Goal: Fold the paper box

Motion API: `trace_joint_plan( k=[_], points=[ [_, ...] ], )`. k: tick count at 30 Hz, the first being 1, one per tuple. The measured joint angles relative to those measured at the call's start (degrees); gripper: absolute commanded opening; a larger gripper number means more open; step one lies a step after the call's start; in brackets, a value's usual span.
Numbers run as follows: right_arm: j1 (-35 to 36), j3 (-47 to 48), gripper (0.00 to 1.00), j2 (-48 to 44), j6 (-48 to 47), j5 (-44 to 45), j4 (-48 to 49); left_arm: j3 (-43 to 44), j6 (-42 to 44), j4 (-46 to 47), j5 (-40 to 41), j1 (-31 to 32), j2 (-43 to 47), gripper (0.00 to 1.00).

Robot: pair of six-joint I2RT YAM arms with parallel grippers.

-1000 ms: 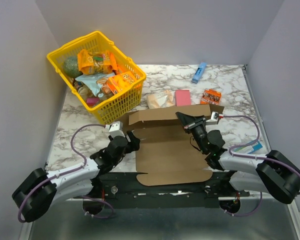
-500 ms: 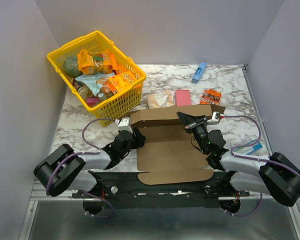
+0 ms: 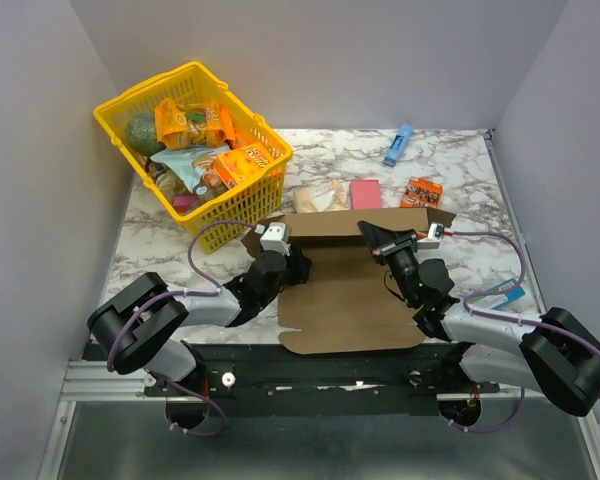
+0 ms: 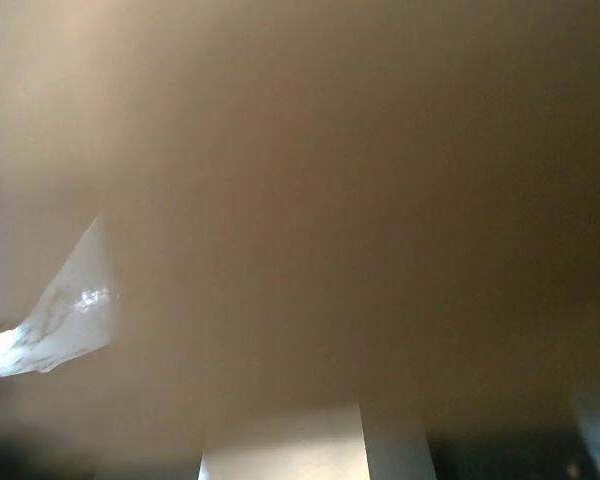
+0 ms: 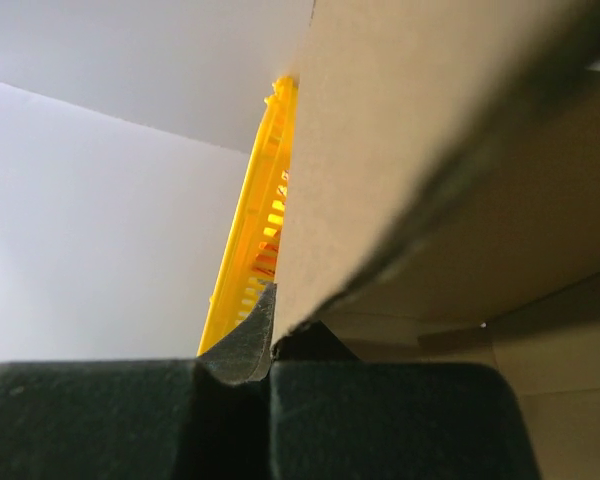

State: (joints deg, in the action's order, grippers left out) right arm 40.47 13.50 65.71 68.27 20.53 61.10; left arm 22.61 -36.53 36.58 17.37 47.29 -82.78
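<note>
The paper box (image 3: 355, 300) is a flat brown cardboard sheet lying on the marble table near the front. Its rear flap (image 3: 330, 224) stands raised. My right gripper (image 3: 374, 236) is shut on that flap from the right. In the right wrist view the black fingertips (image 5: 242, 345) pinch the cardboard edge (image 5: 400, 150). My left gripper (image 3: 296, 264) is pressed against the sheet's rear left corner, under the raised flap. Blurred brown cardboard (image 4: 360, 200) fills the left wrist view, and I cannot make out its jaws there.
A yellow basket (image 3: 242, 205) full of snack packs stands at the back left, also in the right wrist view (image 5: 248, 235). Behind the sheet lie a beige bag (image 3: 320, 197), a pink pad (image 3: 365, 194), a small orange box (image 3: 421, 192) and a blue tool (image 3: 398, 145).
My left arm has swung in from the left to the sheet's rear left corner. The sheet's left side has been pushed rightwards. The right gripper has kept its hold on the flap.
</note>
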Motion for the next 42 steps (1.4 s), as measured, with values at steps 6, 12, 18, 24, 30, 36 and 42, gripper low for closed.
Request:
trace_joint_plan(
  k=[6, 12, 18, 24, 30, 36, 42],
  points=[
    [0.07, 0.00, 0.01, 0.96, 0.13, -0.42, -0.33, 3.41, 1.49, -0.15, 2.89, 3.91, -2.56, 0.61],
    [-0.02, 0.00, 0.01, 1.07, 0.20, -0.11, -1.09, 6.88, 2.54, 2.23, 4.09, 4.68, -8.35, 0.61],
    [-0.35, 0.00, 0.00, 0.81, 0.28, 1.29, -2.71, 9.14, 2.23, 4.24, 4.74, 4.70, -12.48, 0.61],
    [-0.35, 0.00, 0.00, -0.46, 0.31, 1.70, -4.68, 8.72, 1.11, 6.01, 5.31, 5.40, -13.07, 0.80],
    [0.20, 0.07, 0.00, -3.34, 0.83, 1.38, -7.67, 4.83, 3.91, 1.90, 3.43, 6.58, -3.67, 0.86],
    [0.35, 0.48, 0.00, -6.69, 1.31, 2.54, -12.48, 4.11, 9.92, -8.61, -2.47, 6.71, 12.81, 0.86],
    [0.35, 0.61, 0.00, -8.15, 1.77, 3.26, -15.56, 4.61, 14.16, -24.94, -12.04, 6.32, 26.84, 0.86]
  ],
)
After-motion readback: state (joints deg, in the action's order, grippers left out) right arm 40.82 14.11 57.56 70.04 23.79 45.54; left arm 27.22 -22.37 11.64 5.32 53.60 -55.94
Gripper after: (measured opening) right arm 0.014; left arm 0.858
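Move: The box's back wall faces the left gripper: its middle is some 9 cm to the right, about 2 cm ahead and slightly higher. The raised lid's middle sits about 4 cm ahead, 10 cm to the right and 12 cm above. The basket is roughly 20 cm ahead and 20 cm left. For the right gripper, the held lid's middle is about 2 cm ahead; the base panel lies some 10 cm back, 2 cm left and 17 cm below. Work the left gripper to the right under the lid, about 5 cm along the foot of the back wall and a little forward, with its fingers still part open. Then open them wider, draw back about 9 cm and lift some 10 cm, swinging the wrist about 20 degrees clockwise. Keep the right gripper shut on the lid's front edge, easing it slightly down and right. ##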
